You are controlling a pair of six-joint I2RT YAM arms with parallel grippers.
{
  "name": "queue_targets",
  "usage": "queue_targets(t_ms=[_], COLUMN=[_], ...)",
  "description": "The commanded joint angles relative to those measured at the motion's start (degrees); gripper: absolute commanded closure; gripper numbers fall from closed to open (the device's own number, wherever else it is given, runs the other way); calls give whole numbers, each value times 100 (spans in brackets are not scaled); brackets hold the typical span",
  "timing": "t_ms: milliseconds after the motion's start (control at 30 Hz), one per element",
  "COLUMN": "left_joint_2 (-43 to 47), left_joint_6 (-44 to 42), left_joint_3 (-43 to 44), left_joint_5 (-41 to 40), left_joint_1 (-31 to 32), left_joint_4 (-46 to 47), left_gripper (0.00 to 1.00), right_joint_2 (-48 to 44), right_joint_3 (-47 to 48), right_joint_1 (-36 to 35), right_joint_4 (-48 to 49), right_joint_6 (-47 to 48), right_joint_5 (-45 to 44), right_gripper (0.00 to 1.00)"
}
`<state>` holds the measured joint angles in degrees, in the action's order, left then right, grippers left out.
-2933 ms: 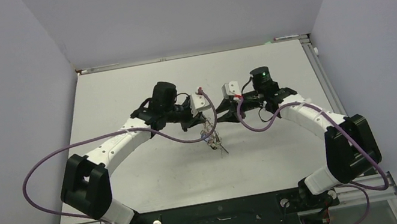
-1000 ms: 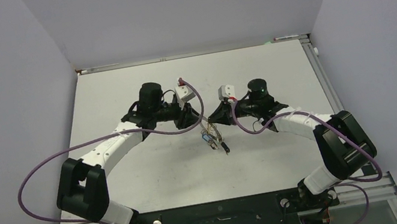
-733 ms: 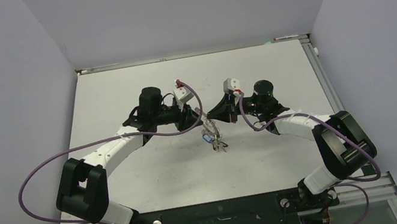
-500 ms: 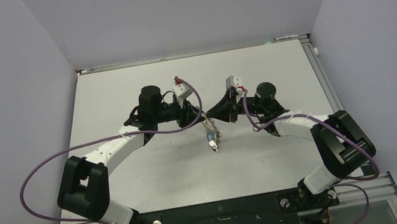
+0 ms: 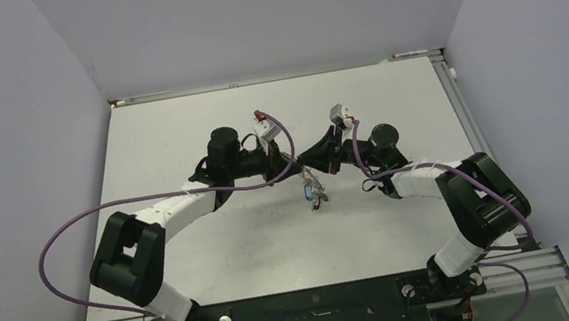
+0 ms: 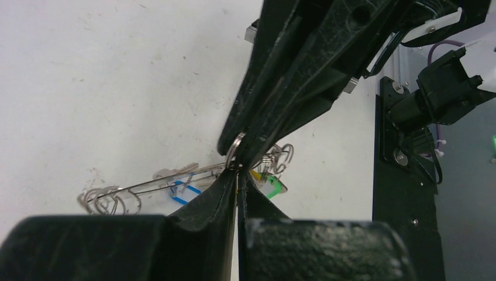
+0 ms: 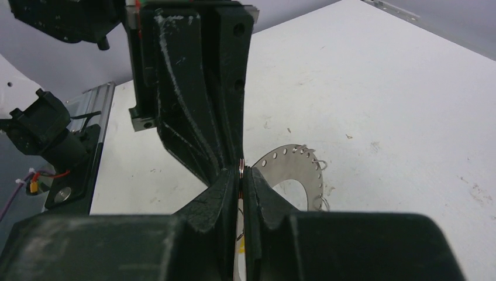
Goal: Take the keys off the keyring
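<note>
My two grippers meet tip to tip above the middle of the table. The right gripper is shut on a small thin wire ring, from which the bunch hangs. The flat grey keyring, with small holes along its rim, shows beside the right finger and edge-on in the left wrist view. The keys dangle under the tips; a blue head and a green head show. The left gripper is shut where the keyring's edge ends, with a sliver of yellow between its tips; what it pinches is hidden.
White table walled by grey panels on three sides. Purple cables loop off both arms. The black base rail runs along the near edge. Loose wire loops hang on the keyring's rim.
The right gripper has shut, and its tips meet the left gripper's tips. The right wrist has rolled and moved back, and the hanging bunch has shifted right and slightly up.
</note>
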<state>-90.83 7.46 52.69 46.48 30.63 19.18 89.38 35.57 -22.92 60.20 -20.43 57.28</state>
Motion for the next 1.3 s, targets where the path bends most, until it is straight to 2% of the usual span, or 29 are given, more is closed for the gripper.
queue_targets(t_ms=[0, 133, 300, 533, 667, 867, 1033, 1267], left_joint_2=[-150, -240, -140, 270, 464, 329, 132, -9], left_joint_6=[549, 608, 83, -173, -525, -1671, -2284, -2583], left_joint_3=[-43, -45, -68, -172, -30, 524, 852, 767], left_joint_5=[74, -27, -364, -605, -815, -1720, -2808, -3753], left_joint_1=[150, 184, 95, -566, -1033, -1634, -1900, -1669], left_joint_4=[796, 670, -242, -1289, -2223, -3732, -4472, -4435], left_gripper=[100, 100, 100, 100, 100, 100, 100, 100], right_joint_2=[216, 322, 293, 140, 67, -80, -263, -405], right_joint_3=[-100, -165, -61, 73, 70, 173, 334, 431], right_joint_1=[-44, -69, 35, 220, 309, 393, 402, 402], right_joint_4=[1035, 1125, 1053, 780, 611, 200, -350, -638], right_joint_6=[-696, -856, -943, -908, -810, -547, -224, -107], right_joint_5=[-419, -633, -680, -652, -639, -621, -619, -618], right_gripper=[95, 95, 95, 95, 95, 95, 95, 95])
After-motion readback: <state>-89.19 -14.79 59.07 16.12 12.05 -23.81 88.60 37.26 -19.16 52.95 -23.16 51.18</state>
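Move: The left hand already has the yellow key's small ring pinched; the clear table it is drawn towards lies about 21 cm left, 6 cm ahead and 16 cm below. The keyring's middle is some 3 cm ahead of this hand, 2 cm right and 3 cm lower; the other keys hang about 3 cm back, 2 cm right and 6 cm down. From the right hand, which grips the keyring, the yellow key is roughly 2 cm back, 1 cm left and 4 cm below. Left hand draws the yellow key about 20 cm left and downward; right keeps the keyring, easing forward. ##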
